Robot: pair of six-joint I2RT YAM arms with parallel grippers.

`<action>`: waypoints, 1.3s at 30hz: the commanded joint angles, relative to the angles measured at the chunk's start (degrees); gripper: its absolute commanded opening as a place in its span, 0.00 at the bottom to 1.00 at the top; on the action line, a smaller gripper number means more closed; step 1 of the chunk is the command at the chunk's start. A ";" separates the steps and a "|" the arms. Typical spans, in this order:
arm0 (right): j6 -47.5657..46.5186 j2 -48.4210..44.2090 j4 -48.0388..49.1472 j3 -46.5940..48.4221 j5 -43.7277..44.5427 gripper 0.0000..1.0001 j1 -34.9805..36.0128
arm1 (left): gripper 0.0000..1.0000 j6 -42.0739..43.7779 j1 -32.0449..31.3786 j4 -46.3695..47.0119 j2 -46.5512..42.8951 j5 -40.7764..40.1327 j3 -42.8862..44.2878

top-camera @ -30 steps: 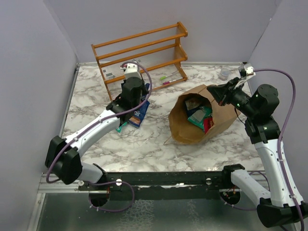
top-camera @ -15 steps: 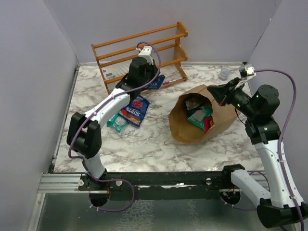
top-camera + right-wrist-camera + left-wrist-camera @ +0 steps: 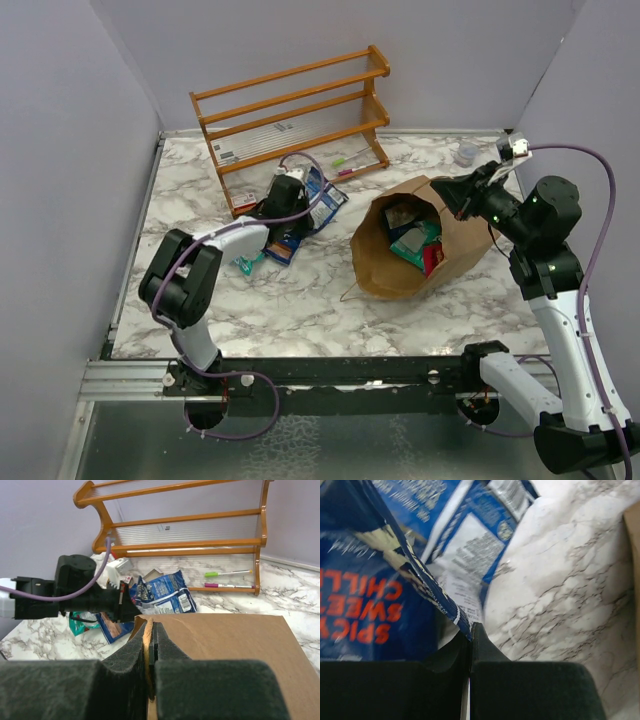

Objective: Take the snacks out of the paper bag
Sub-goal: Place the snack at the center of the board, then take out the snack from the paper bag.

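The paper bag (image 3: 460,235) lies on its side at the right of the table, mouth toward the front left. Several snacks (image 3: 415,242) show inside it. My right gripper (image 3: 448,192) (image 3: 151,630) is shut on the bag's paper (image 3: 148,645) at its far upper edge. My left gripper (image 3: 298,195) (image 3: 471,630) sits low over the table left of the bag, shut on the edge of a blue-and-white packet. A dark blue packet (image 3: 284,243) with orange lettering and a teal packet (image 3: 245,263) rest nearer the front.
A wooden rack (image 3: 290,110) stands tilted at the back, close behind the left gripper. A green pen (image 3: 343,160) and a pink pen (image 3: 347,172) lie by its right foot. A small clear cup (image 3: 466,152) sits at the back right corner. Grey walls enclose the table.
The left arm rose from over the packets toward the rack carrying a blue packet, then dropped low to the table beside the bag. The right arm and the bag stayed still.
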 commanded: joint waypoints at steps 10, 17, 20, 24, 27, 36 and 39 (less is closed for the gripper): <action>0.14 0.39 1.26 0.96 -0.04 0.02 0.11 | 0.00 -8.64 0.21 5.83 -13.19 -1.62 -14.84; 0.57 0.54 1.38 0.77 -0.65 0.02 0.12 | 0.11 -8.04 0.22 8.33 -14.39 3.55 -18.44; 0.34 0.29 0.93 1.07 -0.52 0.02 0.12 | 0.29 -6.22 0.21 8.19 -18.05 4.58 -20.16; 0.09 -0.31 0.66 0.75 0.19 0.02 0.11 | 0.45 -6.11 0.17 8.11 -26.67 5.65 -22.97; 0.36 -0.28 1.50 -0.04 -0.15 0.02 0.11 | 0.51 -6.70 -0.42 7.27 -31.95 6.88 -23.89; 0.68 0.31 2.01 0.09 -0.84 0.02 0.12 | 0.58 -5.70 -19.33 5.25 -40.78 -10.66 -21.64; 0.91 0.21 1.96 0.01 -0.99 0.02 0.11 | 0.56 -6.75 -27.20 9.79 -37.93 -18.73 -21.34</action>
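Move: The left hand still holds the blue snack by its near edge; the spot where it goes lies about 3 cm ahead, 4 cm right and 6 cm below. The red-lettered blue pack lies low, some 6 cm left and 2 cm back, the teal pack about 13 cm left and 4 cm back. The paper bag's middle is roughly 24 cm right, 3 cm back, near hand height. From the right hand, that spot is some 17 cm ahead, 20 cm left, 35 cm down. Left hand drags the held snack back about 6 cm, opens, then lifts some 14 cm, back and right. ##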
